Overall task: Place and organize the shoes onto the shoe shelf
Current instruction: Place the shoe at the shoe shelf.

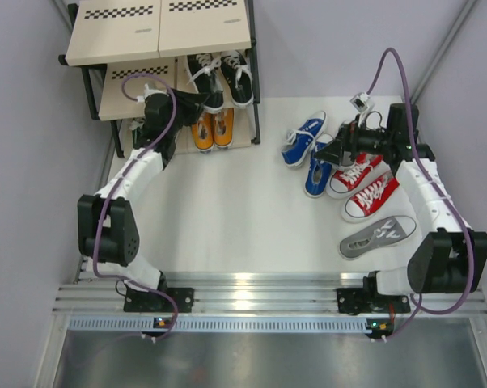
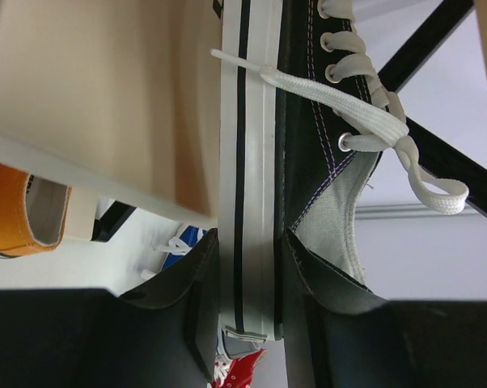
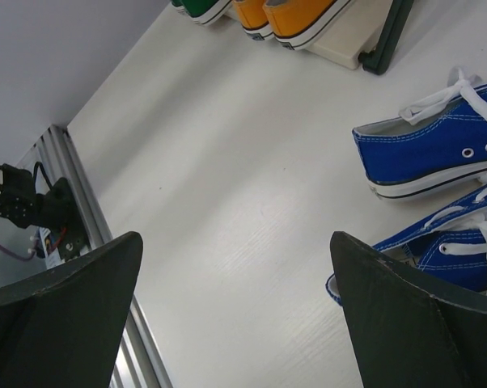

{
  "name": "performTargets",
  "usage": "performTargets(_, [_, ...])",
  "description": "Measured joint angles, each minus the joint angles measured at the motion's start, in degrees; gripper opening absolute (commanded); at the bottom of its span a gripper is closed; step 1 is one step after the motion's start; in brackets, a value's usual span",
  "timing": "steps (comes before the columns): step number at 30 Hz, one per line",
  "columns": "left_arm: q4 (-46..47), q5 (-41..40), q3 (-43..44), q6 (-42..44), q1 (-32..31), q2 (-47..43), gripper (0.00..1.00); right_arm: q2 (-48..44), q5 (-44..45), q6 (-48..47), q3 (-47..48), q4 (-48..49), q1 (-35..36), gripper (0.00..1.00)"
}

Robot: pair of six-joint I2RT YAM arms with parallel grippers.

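Observation:
The shoe shelf (image 1: pixel 158 32) stands at the back left. My left gripper (image 1: pixel 187 103) (image 2: pixel 250 275) is shut on the heel sole of a black shoe (image 1: pixel 209 87) (image 2: pixel 308 121), which is upright over the middle board (image 2: pixel 106 105). The other black shoe (image 1: pixel 237 77) rests on that board. Two orange shoes (image 1: pixel 213 129) (image 2: pixel 17 210) sit on the bottom tier. On the table to the right lie two blue shoes (image 1: pixel 304 137) (image 3: pixel 429 153), two red shoes (image 1: pixel 365 184) and two grey shoes (image 1: pixel 377 236). My right gripper (image 1: pixel 339 145) (image 3: pixel 235 267) hangs open and empty beside the blue pair.
The shelf's black frame post (image 3: pixel 389 36) stands at the table's back, with orange shoes (image 3: pixel 300 16) and a green shoe (image 3: pixel 199 6) behind it on the lowest board. White walls close both sides. A metal rail (image 1: pixel 251 295) runs along the near edge.

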Motion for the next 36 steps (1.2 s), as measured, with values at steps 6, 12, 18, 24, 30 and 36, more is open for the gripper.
performTargets(6, [-2.7, 2.3, 5.3, -0.8, 0.0, 6.0, 0.0, -1.2, 0.5, -0.8, 0.0, -0.5, 0.0, 0.99])
performTargets(12, [-5.5, 3.8, 7.6, -1.9, 0.9, 7.0, 0.23, -1.4, 0.9, -1.0, -0.1, -0.7, 0.0, 0.99])
performTargets(18, [-6.4, 5.8, 8.2, -3.2, 1.8, 7.3, 0.62, -1.5, 0.9, -1.0, -0.4, -0.8, 0.0, 1.0])
performTargets(24, [-8.5, 6.8, 10.1, -1.7, 2.0, 7.1, 0.98, -1.5, 0.9, -1.0, -0.4, -0.9, 0.0, 0.99])
performTargets(30, [-17.9, 5.4, 13.2, 1.0, 2.1, 4.7, 0.98, -1.5, 1.3, -2.1, -0.4, -1.9, 0.0, 0.99])
performTargets(36, [-25.1, 4.2, 13.7, 2.6, 2.3, 0.8, 0.98, -1.5, 2.3, -4.3, -0.2, -4.7, 0.0, 0.99])
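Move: The held black shoe's place on the middle shelf is centred about 11 cm straight ahead of the left hand and 2 cm lower. The other black shoe stands some 8 cm to the right of that place and level with it. The pair of orange shoes stands on the lower shelf straight below it, about 20 cm beneath the hand. From the right hand the place lies roughly 20 cm ahead, 33 cm left and 3 cm higher. The black shoe, already held by its heel in the left hand, is pushed about 2.5 cm farther in beside its mate and lowered some 2 cm onto the middle shelf, the hand tipping slightly down. After a short hold there the fingers open wide and let go of the heel, then the hand draws back about 3.5 cm and rises nearly 3 cm. ##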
